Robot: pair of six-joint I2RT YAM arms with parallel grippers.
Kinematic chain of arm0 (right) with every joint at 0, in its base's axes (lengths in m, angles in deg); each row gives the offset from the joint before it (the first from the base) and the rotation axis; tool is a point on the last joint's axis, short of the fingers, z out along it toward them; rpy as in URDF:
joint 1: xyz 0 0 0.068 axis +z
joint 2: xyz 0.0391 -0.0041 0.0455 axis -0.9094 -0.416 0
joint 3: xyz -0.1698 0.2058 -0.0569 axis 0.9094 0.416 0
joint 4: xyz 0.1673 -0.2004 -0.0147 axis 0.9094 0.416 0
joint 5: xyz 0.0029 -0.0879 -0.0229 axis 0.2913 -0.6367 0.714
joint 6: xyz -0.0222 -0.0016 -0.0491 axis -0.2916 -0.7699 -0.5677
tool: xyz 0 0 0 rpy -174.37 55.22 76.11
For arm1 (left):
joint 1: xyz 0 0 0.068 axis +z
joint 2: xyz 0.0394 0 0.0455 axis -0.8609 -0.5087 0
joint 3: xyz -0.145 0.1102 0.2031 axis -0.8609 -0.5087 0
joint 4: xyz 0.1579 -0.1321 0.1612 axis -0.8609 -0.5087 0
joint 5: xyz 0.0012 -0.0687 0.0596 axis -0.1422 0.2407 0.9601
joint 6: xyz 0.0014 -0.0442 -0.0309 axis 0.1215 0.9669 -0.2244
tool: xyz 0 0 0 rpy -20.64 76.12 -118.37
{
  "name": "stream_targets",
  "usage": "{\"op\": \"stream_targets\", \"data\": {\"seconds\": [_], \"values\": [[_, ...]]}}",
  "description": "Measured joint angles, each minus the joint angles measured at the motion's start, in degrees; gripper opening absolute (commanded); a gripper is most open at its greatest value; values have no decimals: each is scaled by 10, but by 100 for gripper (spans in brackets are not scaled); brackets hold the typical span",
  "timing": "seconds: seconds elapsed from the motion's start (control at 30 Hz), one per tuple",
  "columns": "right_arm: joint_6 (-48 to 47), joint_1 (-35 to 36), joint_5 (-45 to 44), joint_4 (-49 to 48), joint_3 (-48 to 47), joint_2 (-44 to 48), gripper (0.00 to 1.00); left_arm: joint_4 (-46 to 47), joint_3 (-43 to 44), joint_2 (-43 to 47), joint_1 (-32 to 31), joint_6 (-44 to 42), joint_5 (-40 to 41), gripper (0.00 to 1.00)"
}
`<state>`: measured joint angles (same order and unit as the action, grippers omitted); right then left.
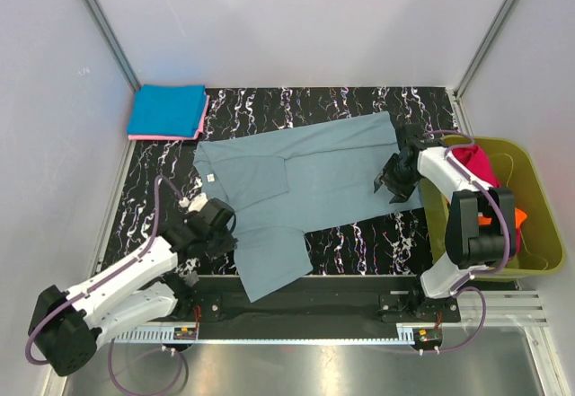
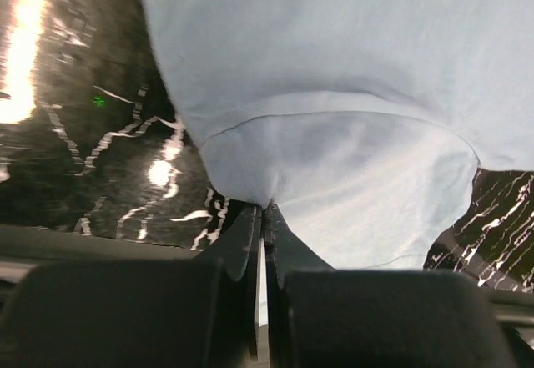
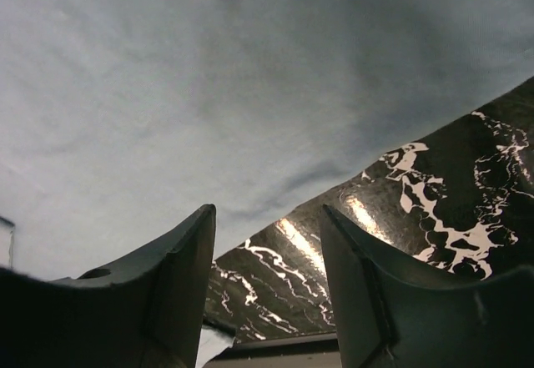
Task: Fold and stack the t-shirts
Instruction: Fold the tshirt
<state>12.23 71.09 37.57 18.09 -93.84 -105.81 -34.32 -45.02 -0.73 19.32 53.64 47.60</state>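
A dusty grey-blue t-shirt (image 1: 305, 180) lies spread across the black marbled table, its small white neck label (image 1: 211, 177) at the left. My left gripper (image 1: 216, 221) sits at the shirt's near-left edge. In the left wrist view the gripper (image 2: 265, 209) is shut, with a peak of the shirt's cloth (image 2: 334, 159) pinched between the tips. My right gripper (image 1: 395, 180) is at the shirt's right edge. The right wrist view has that gripper (image 3: 267, 214) open, bare table between its fingers and the shirt's edge (image 3: 209, 76) just beyond them.
A folded bright blue shirt (image 1: 166, 109) lies on a pink one (image 1: 171, 136) at the back left corner. An olive-green tub (image 1: 539, 252) stands off the table's right side, holding a magenta shirt (image 1: 476, 164) and an orange one (image 1: 490, 219). Metal frame posts rise at both back corners.
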Motion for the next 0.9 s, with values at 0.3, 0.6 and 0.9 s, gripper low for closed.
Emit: {"op": "stream_targets", "data": {"seconds": [0.3,0.6,0.9], "values": [[12,2,-27,-27,31,10,59,-68,3,54,85,-40,27,0],[15,4,-50,-15,75,44,59,-95,12,60,136,-86,30,0],[5,11,-73,10,138,101,54,-95,19,55,140,-102,30,0]]}}
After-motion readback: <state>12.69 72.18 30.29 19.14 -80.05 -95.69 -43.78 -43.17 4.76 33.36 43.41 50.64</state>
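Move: The left hand holds the shirt's near edge at the lower sleeve's seam, some 5 cm above the table; the bare table it is bound for lies about 7 cm to its left, level ahead. The lower sleeve's middle is roughly 11 cm right and 5 cm back, the neck label 19 cm ahead and 6 cm left. From the right hand, the shirt's near right corner lies some 10 cm right, 4 cm back and 5 cm below, the bin's middle 30 cm right and 4 cm back. Sideways to the left, about 7 cm and nearly level, the left hand drags the shirt by its pinched edge, fingers staying shut, then comes to rest. The right hand, open and empty, sinks a little, then sweeps back about 7 cm and slightly right over the shirt towards its near edge by the right corner, fingers staying apart. ##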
